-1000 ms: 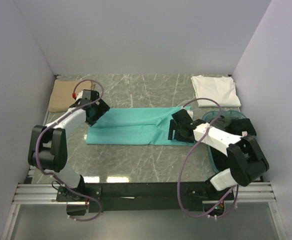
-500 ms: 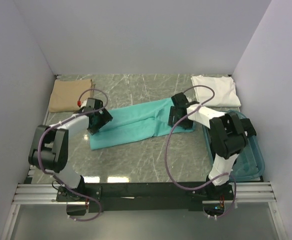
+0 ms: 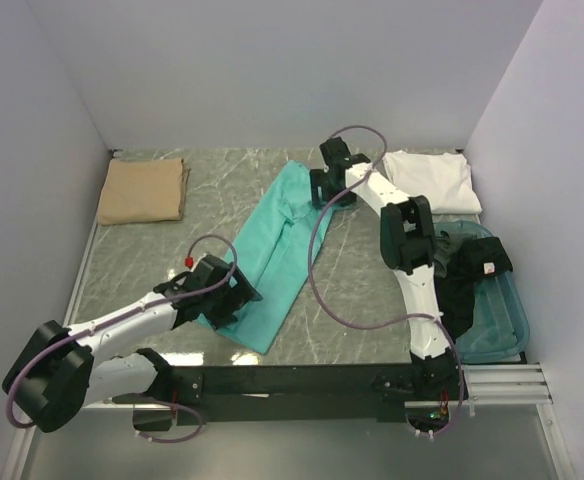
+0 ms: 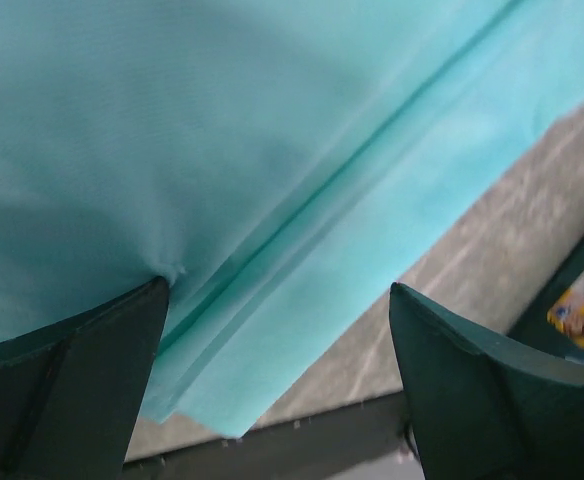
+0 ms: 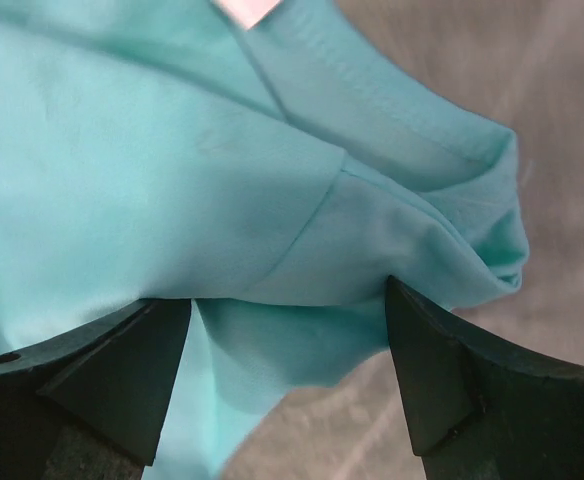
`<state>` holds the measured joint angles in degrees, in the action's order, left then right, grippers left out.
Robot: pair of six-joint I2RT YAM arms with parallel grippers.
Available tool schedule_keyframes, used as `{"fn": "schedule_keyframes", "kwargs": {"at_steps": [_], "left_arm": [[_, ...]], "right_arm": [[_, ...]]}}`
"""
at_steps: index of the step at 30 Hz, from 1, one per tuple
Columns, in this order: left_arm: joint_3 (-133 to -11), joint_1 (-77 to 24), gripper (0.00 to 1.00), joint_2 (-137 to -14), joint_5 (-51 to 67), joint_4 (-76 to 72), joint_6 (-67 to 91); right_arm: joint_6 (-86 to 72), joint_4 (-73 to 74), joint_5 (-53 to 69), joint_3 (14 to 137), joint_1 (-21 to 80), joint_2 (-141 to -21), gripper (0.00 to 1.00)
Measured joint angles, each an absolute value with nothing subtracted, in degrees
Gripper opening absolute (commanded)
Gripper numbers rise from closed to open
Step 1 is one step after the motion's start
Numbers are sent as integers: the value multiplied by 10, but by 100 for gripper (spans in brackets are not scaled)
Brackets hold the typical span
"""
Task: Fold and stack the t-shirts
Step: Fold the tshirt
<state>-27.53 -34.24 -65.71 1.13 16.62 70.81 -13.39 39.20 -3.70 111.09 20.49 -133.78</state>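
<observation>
The teal t-shirt (image 3: 284,248), folded into a long strip, lies slanted on the table from the back middle to the front left. My left gripper (image 3: 234,298) is open at its near end; in the left wrist view (image 4: 279,288) the jaws straddle the cloth (image 4: 222,120), and the left fingertip (image 4: 122,340) presses on it. My right gripper (image 3: 324,190) is open at the far end, its jaws (image 5: 288,292) wide over the bunched collar end (image 5: 152,150). A folded tan t-shirt (image 3: 142,190) lies back left. A folded white t-shirt (image 3: 432,180) lies back right. Dark grey t-shirts (image 3: 472,272) sit in the tub.
A blue-green plastic tub (image 3: 497,325) stands at the right, beside the right arm's base. Grey walls close in the left, back and right sides. The black frame rail (image 3: 292,382) runs along the near edge, just below the teal t-shirt's near corner.
The teal t-shirt has swung from lying across the table to lying slanted front to back. My left gripper moved toward the near edge, my right gripper toward the back.
</observation>
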Motion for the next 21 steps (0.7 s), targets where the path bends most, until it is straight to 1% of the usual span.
{"fn": "schedule_keyframes", "kwargs": {"at_steps": [3,5,9,12,17,21], "left_arm": [[-261,-387,99,-644,24,162,749],[-252,-408,99,-644,32,138,771],[-253,-461,99,-673,38,96,813],[-285,-513,100,-715,31,96,835],[-337,-580,99,-763,1,129,864],[-368,-612,99,-774,-36,178,881]], "right_arm": [[-99,425,-18,1240,209,-1411,84],[-78,432,-6,1288,215,-1438,85],[-46,432,7,1295,232,-1443,87],[-37,432,12,1296,245,-1445,87],[-49,424,17,1303,254,-1448,87],[-55,413,8,1306,255,-1448,88]]}}
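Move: Under both spread grippers lies the teal t-shirt, slanting from near-left to far-right. Its middle is about 12 cm ahead of the left hand and 9 cm to its right; from the right hand it is some 18 cm back and 16 cm left. The tan shirt lies about 33 cm ahead and 29 cm left of the left hand. From the right hand, the white shirt is some 30 cm right and 4 cm ahead, the basket about 38 cm right and 26 cm back. Swinging the t-shirt round counter-clockwise, both hands keep their open fingers resting on it and slide level: the left drags the near end about 10 cm right and 8 cm back towards the table's front edge, the right goes first forward, then left, some 8 cm left and 3 cm forward overall with the far end. The right wrist turns about 15 degrees counter-clockwise, the left about 10 clockwise. ##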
